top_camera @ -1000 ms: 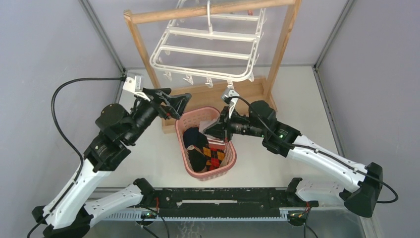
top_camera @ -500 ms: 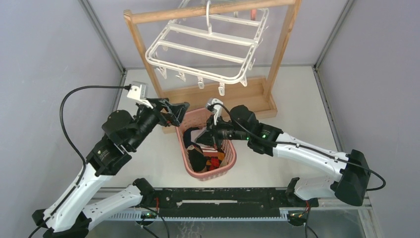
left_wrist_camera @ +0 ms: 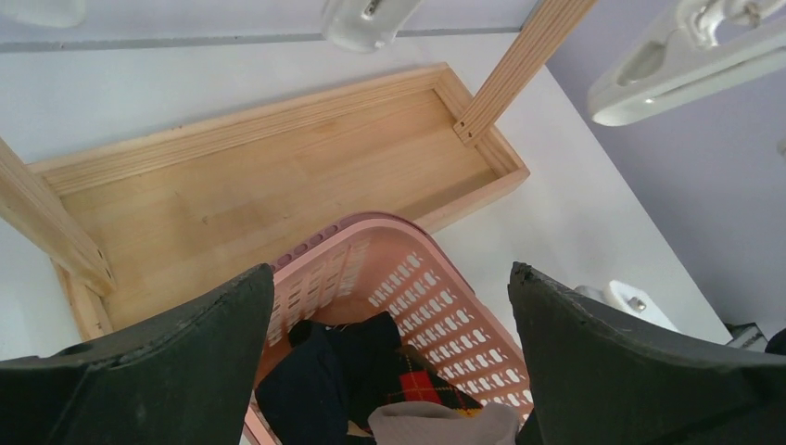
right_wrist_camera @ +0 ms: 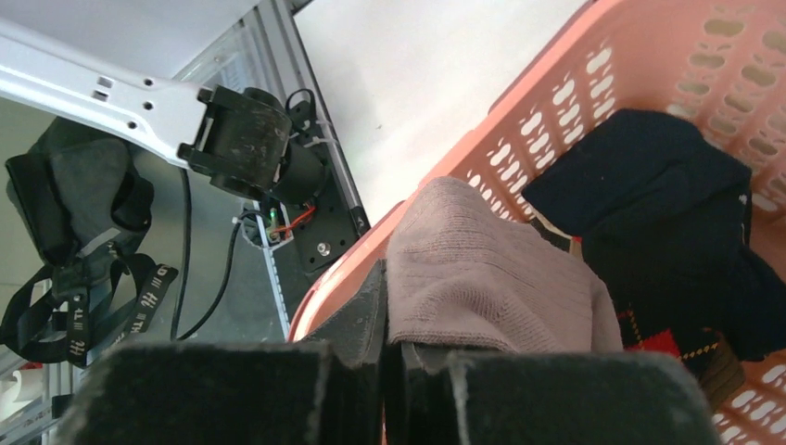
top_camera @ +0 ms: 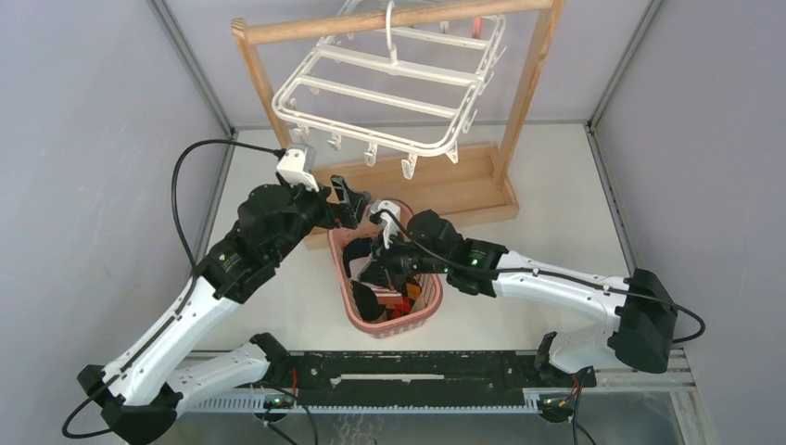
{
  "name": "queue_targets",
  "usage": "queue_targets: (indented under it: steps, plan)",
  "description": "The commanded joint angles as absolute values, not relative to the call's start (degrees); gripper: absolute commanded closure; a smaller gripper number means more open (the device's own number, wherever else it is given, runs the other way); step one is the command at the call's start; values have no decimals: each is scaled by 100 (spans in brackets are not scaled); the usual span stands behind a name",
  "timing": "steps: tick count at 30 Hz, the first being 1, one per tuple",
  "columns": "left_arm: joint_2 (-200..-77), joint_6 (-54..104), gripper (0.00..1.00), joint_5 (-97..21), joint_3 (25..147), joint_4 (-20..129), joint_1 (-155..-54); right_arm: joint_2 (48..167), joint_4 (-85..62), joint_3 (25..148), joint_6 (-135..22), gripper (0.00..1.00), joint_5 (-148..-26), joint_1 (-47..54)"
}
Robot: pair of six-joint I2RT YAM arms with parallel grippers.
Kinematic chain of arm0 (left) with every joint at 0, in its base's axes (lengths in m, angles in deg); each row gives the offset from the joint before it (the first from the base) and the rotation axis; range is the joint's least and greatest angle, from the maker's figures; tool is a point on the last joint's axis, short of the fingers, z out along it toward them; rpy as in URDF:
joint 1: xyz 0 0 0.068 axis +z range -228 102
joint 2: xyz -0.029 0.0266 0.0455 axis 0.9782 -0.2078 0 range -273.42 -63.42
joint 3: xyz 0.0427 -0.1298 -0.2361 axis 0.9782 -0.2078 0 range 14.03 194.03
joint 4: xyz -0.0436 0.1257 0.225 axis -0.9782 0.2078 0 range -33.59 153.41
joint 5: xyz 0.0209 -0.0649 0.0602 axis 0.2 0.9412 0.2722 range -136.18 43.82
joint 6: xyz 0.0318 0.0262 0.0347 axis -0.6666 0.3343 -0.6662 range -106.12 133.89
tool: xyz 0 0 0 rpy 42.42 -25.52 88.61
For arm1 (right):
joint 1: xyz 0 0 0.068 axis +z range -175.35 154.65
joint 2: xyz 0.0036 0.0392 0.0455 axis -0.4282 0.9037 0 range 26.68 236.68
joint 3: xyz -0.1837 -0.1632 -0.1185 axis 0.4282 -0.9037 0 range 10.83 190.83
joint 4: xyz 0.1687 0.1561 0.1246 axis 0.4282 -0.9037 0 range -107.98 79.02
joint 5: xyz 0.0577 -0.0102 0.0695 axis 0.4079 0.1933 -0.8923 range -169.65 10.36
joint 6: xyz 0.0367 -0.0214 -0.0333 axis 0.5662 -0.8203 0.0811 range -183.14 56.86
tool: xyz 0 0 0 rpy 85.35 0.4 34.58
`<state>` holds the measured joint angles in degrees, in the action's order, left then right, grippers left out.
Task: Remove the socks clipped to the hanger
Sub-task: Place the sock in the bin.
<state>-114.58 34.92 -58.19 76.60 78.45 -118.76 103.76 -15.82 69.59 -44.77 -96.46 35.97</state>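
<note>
The white hanger (top_camera: 380, 88) hangs from the wooden rack's bar (top_camera: 389, 20); its clips (top_camera: 408, 167) dangle with no socks on them. Several socks lie in the pink basket (top_camera: 357, 315): black ones (right_wrist_camera: 649, 185) and a red-yellow argyle one (left_wrist_camera: 431, 385). My right gripper (right_wrist_camera: 389, 306) is low over the basket's near-left rim, its jaws almost together on the edge of a grey sock (right_wrist_camera: 491, 278), which drapes over one finger. My left gripper (left_wrist_camera: 389, 271) stands wide open above the basket's far end, holding nothing.
The rack's wooden base tray (left_wrist_camera: 278, 176) lies just behind the basket. Two hanger clips (left_wrist_camera: 677, 65) hang close above the left wrist. The black rail (top_camera: 417, 371) runs along the table's near edge. Grey walls close in both sides.
My right gripper has moved left and down into the basket with the grey sock. The left arm has come down, over the basket's far end. The hanger has swung slightly.
</note>
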Motion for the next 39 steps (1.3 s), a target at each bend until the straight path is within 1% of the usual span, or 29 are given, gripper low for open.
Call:
queue_targets:
  steps: [1, 7, 14, 15, 16, 19, 22, 23, 24, 26, 27, 28, 29, 39]
  plan:
    - [-11518, 3576, 0, -5618, 7502, 7642, -11761, 10482, -1617, 6932, -4404, 88, -9317, 3698]
    - [-11642, 3599, 0, -5611, 7422, 7618, -11687, 10621, -1727, 6851, -4336, 75, -9194, 3716]
    - [-11678, 3623, 0, -5603, 7281, 7586, -11357, 10594, -1812, 6737, -4336, 45, -8994, 3757]
    - [-11700, 3627, 0, -5599, 7283, 7609, -11282, 10586, -1832, 6730, -4332, 41, -8967, 3758]
    - [-11719, 3625, 0, -5591, 7285, 7617, -11212, 10567, -1855, 6726, -4335, 39, -8940, 3765]
    - [-11754, 3614, 1, -5687, 7289, 7661, -11047, 10465, -1943, 6709, -4327, 39, -8803, 3767]
    - [-11764, 3628, 5, -5873, 7288, 7689, -10892, 10283, -2009, 6668, -4304, 39, -8690, 3775]
    - [-11764, 3636, 9, -5931, 7285, 7689, -10819, 10201, -2018, 6653, -4309, 39, -8664, 3777]
    - [-11773, 3638, 18, -5981, 7288, 7689, -10744, 10125, -2039, 6635, -4308, 39, -8641, 3777]
    - [-11853, 3630, 39, -6042, 7321, 7689, -10569, 9978, -2104, 6614, -4304, 39, -8601, 3776]
    - [-11907, 3621, 46, -6049, 7344, 7689, -10482, 9911, -2131, 6600, -4309, 40, -8593, 3775]
    - [-11972, 3608, 51, -6057, 7378, 7688, -10396, 9836, -2153, 6584, -4306, 40, -8583, 3775]
    - [-12046, 3597, 54, -6056, 7417, 7685, -10319, 9761, -2183, 6566, -4297, 41, -8572, 3775]
    - [-12680, 3569, 54, -6127, 7804, 7567, -9685, 9168, -2346, 6239, -4216, 41, -8501, 3775]
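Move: The grey-pink sock is still in my right fingertips just over the bin, whose middle lies about 2 cm ahead, 3 cm to the right and 12 cm below. Down in the bin, the navy sock is some 5 cm ahead and 3 cm left of my right hand, and the plaid sock about 4 cm back and 7 cm right. From my empty left hand, the bin's middle is roughly 12 cm back, 5 cm right and 24 cm down. I lower my right hand about 5 cm into the bin while opening its fingers to let go of the sock, then ease it some 5 cm to the right and back up, fingers staying open. My left hand leaves the space by the hanger, going left, forward and down about 8 cm each, turning some 20 degrees counter-clockwise, tipping down and half closing. ##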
